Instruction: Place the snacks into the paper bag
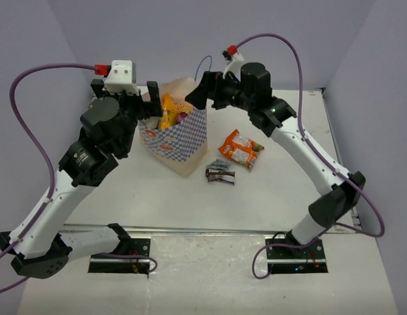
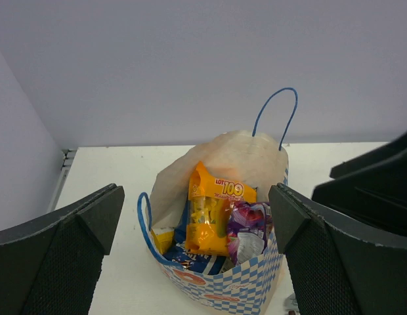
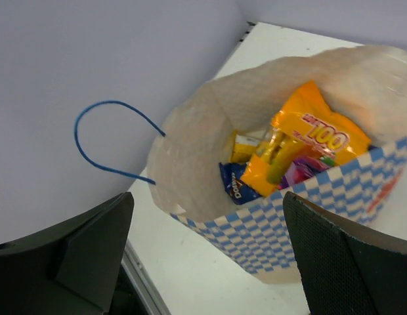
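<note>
The paper bag [image 1: 180, 141] stands upright at mid-table, white with blue checkered sides. Inside it are a yellow-orange bag [image 2: 213, 216], a purple packet [image 2: 248, 226] and a blue-and-white bag [image 2: 197, 262]. An orange packet with green [image 1: 241, 149] and a small dark brown bar [image 1: 220, 175] lie on the table to the right of the paper bag. My left gripper [image 1: 132, 102] hovers open at the bag's left side. My right gripper [image 1: 202, 90] hangs open over the bag's far right rim, holding nothing. In the right wrist view the bag's mouth [image 3: 190, 151] gapes ahead of the fingers [image 3: 348, 256].
A small grey wrapper [image 1: 218, 164] lies just behind the brown bar. A blue cord handle [image 2: 276, 115] sticks up from the bag's far side. Walls close off the table at the back and on both sides.
</note>
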`<control>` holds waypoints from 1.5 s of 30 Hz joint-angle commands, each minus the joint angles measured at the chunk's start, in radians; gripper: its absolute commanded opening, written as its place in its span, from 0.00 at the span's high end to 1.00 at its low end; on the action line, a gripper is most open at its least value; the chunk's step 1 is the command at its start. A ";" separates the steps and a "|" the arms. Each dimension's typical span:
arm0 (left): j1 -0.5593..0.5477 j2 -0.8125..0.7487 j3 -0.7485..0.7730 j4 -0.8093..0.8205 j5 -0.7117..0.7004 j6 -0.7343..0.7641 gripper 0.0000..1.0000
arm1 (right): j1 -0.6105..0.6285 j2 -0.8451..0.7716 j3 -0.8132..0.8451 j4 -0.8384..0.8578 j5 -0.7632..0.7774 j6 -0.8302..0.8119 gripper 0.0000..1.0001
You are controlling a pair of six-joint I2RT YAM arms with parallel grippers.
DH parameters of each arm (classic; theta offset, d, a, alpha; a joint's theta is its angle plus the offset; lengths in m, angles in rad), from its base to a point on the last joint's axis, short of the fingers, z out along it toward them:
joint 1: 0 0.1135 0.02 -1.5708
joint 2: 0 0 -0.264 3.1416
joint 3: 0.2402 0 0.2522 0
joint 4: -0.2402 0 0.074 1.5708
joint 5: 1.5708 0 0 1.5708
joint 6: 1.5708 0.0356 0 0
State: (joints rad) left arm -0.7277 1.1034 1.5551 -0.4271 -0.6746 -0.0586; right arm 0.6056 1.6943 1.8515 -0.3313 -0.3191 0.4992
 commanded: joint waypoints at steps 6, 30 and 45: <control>0.001 -0.027 -0.035 0.002 0.021 -0.076 0.00 | -0.116 -0.323 -0.434 -0.017 0.144 -0.013 0.01; 0.001 -0.102 -0.110 -0.026 0.043 -0.147 0.00 | -0.451 -0.168 -0.779 -0.083 0.097 0.144 0.01; 0.001 -0.099 -0.082 0.034 -0.011 -0.012 0.00 | -0.451 0.056 -0.741 -0.026 0.175 0.130 0.02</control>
State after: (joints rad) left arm -0.7277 1.0256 1.4494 -0.4335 -0.6472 -0.1162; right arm 0.1562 1.7355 1.0573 -0.3683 -0.1883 0.6292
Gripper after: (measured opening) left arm 0.997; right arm 0.986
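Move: The orange snack bag lies flat on the table some 18 cm to the right of the right hand, about level with it in reach and nearly 40 cm below. The chocolate bar is 7 cm left of the orange bag and 9 cm nearer; the grey packet is also 7 cm left but only 5 cm nearer. The paper bag stands 8 cm left and 2 cm ahead of the right hand, lower. From the left hand, the orange bag is about 30 cm right, 7 ahead, far below. The orange snack bag is what the empty right hand comes for: it leaves the paper bag's mouth, swings right and down some 22 cm each way, then sinks nearly straight, another 14 cm, to just above the orange bag's right end. Its wide-open fingers tip down about 50 degrees as the hand turns clockwise. The open left hand dips 5 cm, then rises halfway back. ##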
